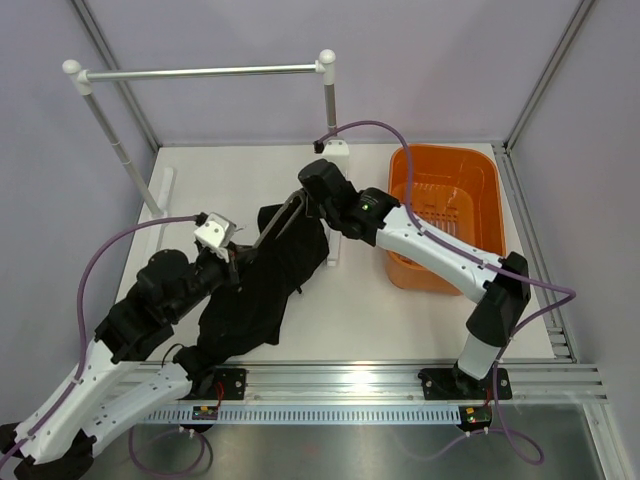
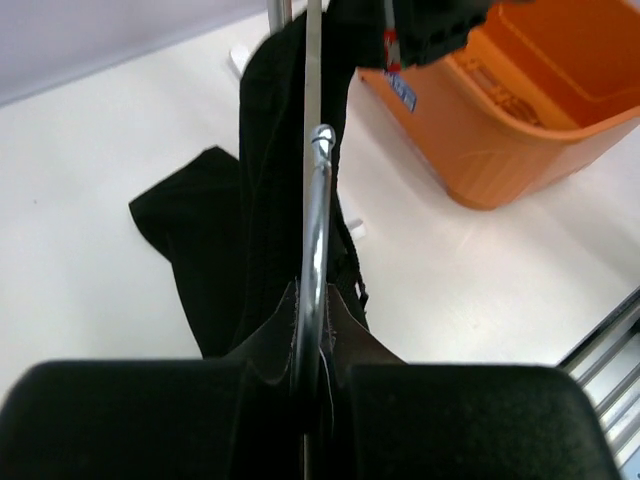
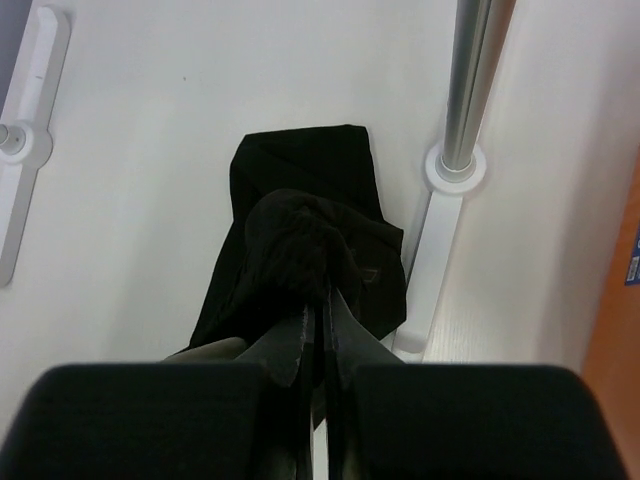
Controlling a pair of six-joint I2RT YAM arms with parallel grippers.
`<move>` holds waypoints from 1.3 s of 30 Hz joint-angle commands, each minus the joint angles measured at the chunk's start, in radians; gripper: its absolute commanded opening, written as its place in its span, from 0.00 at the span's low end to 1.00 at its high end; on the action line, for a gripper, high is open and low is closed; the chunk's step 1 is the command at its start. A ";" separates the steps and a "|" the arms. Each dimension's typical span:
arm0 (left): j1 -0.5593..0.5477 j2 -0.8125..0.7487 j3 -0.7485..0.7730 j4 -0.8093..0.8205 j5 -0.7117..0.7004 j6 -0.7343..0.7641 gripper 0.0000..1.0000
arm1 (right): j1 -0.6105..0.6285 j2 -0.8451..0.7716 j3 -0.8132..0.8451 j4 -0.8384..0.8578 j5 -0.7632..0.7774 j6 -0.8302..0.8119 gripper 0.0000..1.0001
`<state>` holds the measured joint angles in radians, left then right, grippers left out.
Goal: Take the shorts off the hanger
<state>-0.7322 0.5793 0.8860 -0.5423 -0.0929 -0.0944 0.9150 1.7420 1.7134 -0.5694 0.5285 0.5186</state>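
Note:
The black shorts (image 1: 262, 290) hang over the white table, their upper part draped over the thin grey-brown hanger (image 1: 272, 225), which slants between my two grippers. My left gripper (image 1: 237, 262) is shut on the hanger's shiny wire hook (image 2: 318, 220), with the shorts (image 2: 215, 230) hanging beyond it. At the hanger's far end, my right gripper (image 1: 299, 203) is shut on a bunched fold of the shorts (image 3: 300, 230); its jaws (image 3: 322, 305) pinch black fabric. Most of the hanger's loop is visible against the cloth.
An orange tub (image 1: 445, 215) stands on the right of the table. The silver rail (image 1: 205, 72) with white joints spans the back, and its right post (image 3: 470, 80) and white foot (image 3: 455, 165) stand just beyond the shorts. Another white foot (image 3: 25, 120) lies at left.

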 commanded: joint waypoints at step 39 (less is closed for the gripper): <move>0.091 0.263 0.130 0.950 -0.545 -0.088 0.00 | 0.558 -0.438 0.035 -0.305 0.206 0.009 0.00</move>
<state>-0.6746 0.8608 1.0199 0.1902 -0.6617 -0.1581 1.4590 1.2747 1.7325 -0.8124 0.6754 0.5026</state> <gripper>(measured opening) 0.039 0.029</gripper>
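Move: The left hand already holds the hanger. The shorts' middle hangs about 2 cm ahead of it, 3 cm right and 15 cm below, with the rack's rod some 22 cm ahead, 3 cm left and 25 cm higher. The right hand already pinches the shorts' far edge; their middle lies about 10 cm back, 12 cm left and 13 cm below it, and the right post's foot 11 cm ahead, 5 cm right and 25 cm below. Right dips, then drags the pinched shorts back 22 cm, rising; left raises the hanger 15 cm, forward, twisting. ##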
